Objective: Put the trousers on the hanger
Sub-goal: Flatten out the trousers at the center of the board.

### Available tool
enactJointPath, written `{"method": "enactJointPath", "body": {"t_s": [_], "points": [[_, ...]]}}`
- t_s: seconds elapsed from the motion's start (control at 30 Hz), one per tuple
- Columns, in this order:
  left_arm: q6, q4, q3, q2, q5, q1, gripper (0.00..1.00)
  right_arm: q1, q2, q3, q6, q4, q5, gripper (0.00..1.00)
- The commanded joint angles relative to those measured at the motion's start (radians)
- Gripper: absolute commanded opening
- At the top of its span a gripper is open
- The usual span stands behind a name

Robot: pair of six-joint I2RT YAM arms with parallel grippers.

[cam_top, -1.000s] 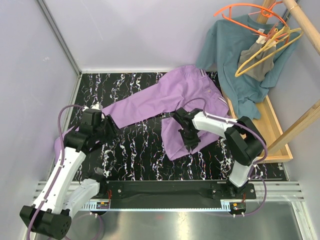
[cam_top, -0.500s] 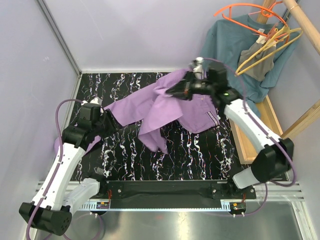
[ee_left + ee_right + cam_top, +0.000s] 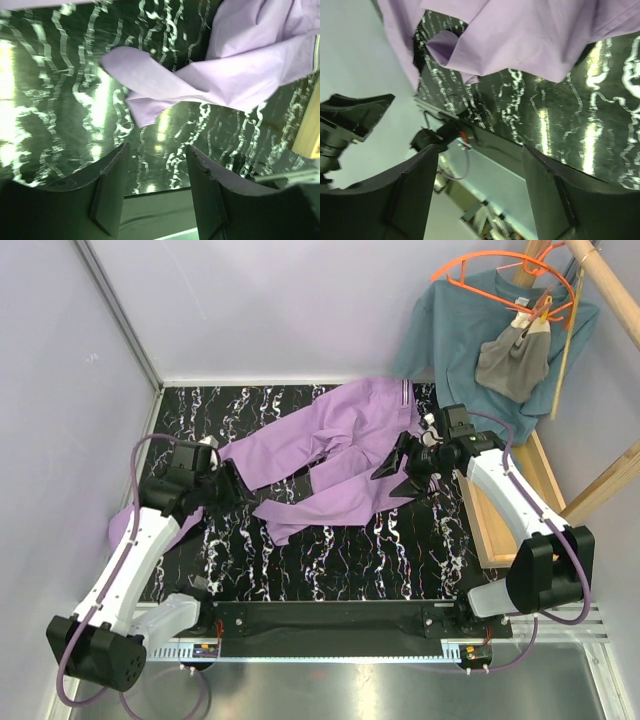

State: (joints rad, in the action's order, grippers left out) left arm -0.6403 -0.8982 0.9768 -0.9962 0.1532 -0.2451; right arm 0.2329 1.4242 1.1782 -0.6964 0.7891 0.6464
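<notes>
The lilac trousers (image 3: pixel 350 440) lie on the black marbled table, striped waistband at the back. One leg is folded across toward the front left, and the other runs left past my left gripper (image 3: pixel 228 485). That gripper is open and empty well above the table, beside the leg. My right gripper (image 3: pixel 398 472) is open and empty at the trousers' right edge. In the left wrist view the trousers (image 3: pixel 225 75) lie beyond my left gripper (image 3: pixel 157 150). In the right wrist view the trousers (image 3: pixel 520 35) lie beyond my right gripper (image 3: pixel 480 150). The yellow hanger (image 3: pixel 565 350) hangs edge-on at the rack, back right.
A teal shirt (image 3: pixel 460 340) and a small grey garment (image 3: pixel 515 355) hang on orange hangers (image 3: pixel 480 260) from a wooden rack (image 3: pixel 605 280). The rack's wooden base tray (image 3: pixel 545 490) borders the table's right side. Grey walls close the left and back.
My right gripper opened and let go of the trouser leg it had lifted; the leg now lies folded toward the front left. The right arm rose toward the back. The yellow hanger swung edge-on.
</notes>
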Motion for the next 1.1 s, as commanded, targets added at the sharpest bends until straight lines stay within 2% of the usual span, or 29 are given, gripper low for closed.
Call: {"method": "enactJointPath", "body": {"t_s": [0.0,0.23,0.4,0.53,0.67,0.93,1.07], "points": [[-0.047,0.090,-0.042,-0.044,0.153,-0.016,0.54,0.002,-0.027,0.113,0.170,0.136,-0.091,0.75],[-0.234,0.209,-0.121,-0.162,0.097,-0.042,0.57,0.005,0.036,0.164,0.183,0.133,-0.037,0.75],[-0.334,0.210,-0.066,-0.330,0.056,-0.042,0.57,0.005,0.033,0.186,0.186,0.136,-0.028,0.75],[-0.398,0.191,-0.041,-0.395,0.010,-0.042,0.59,0.005,0.028,0.173,0.195,0.145,-0.022,0.76],[-0.437,0.200,-0.059,-0.421,-0.040,-0.033,0.60,0.006,0.013,0.155,0.195,0.139,-0.024,0.76],[-0.400,0.436,-0.131,-0.478,-0.012,0.006,0.58,0.006,0.005,0.130,0.178,0.122,-0.011,0.76],[-0.421,0.492,-0.144,-0.516,0.023,0.009,0.57,0.006,0.007,0.136,0.181,0.128,-0.013,0.76]]}}
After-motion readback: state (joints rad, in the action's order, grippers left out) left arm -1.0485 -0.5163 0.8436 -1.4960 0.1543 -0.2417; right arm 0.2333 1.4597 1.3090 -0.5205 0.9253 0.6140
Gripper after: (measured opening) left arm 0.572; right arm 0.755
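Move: The near trouser leg's free end lies some 5 cm ahead of the left hand, 4 cm to its right and about 16 cm below. The other leg crosses the board about 14 cm straight ahead of this hand, and its foot end lies roughly 17 cm to the left, level with the hand. The bunched crotch is about 12 cm ahead and 21 cm right. From the right hand, the near leg's end is some 26 cm left, 3 cm back and 17 cm below. The near leg's free end is what the left hand comes down to: it sinks about 13 cm, first straight down with a slight shift right, then reaching some 6 cm forward as well. The wrist tips the fingers about 20 degrees steeper and turns counter-clockwise by as much. The fingers stay open about the leg's tip; a firm touch can't be made out. ##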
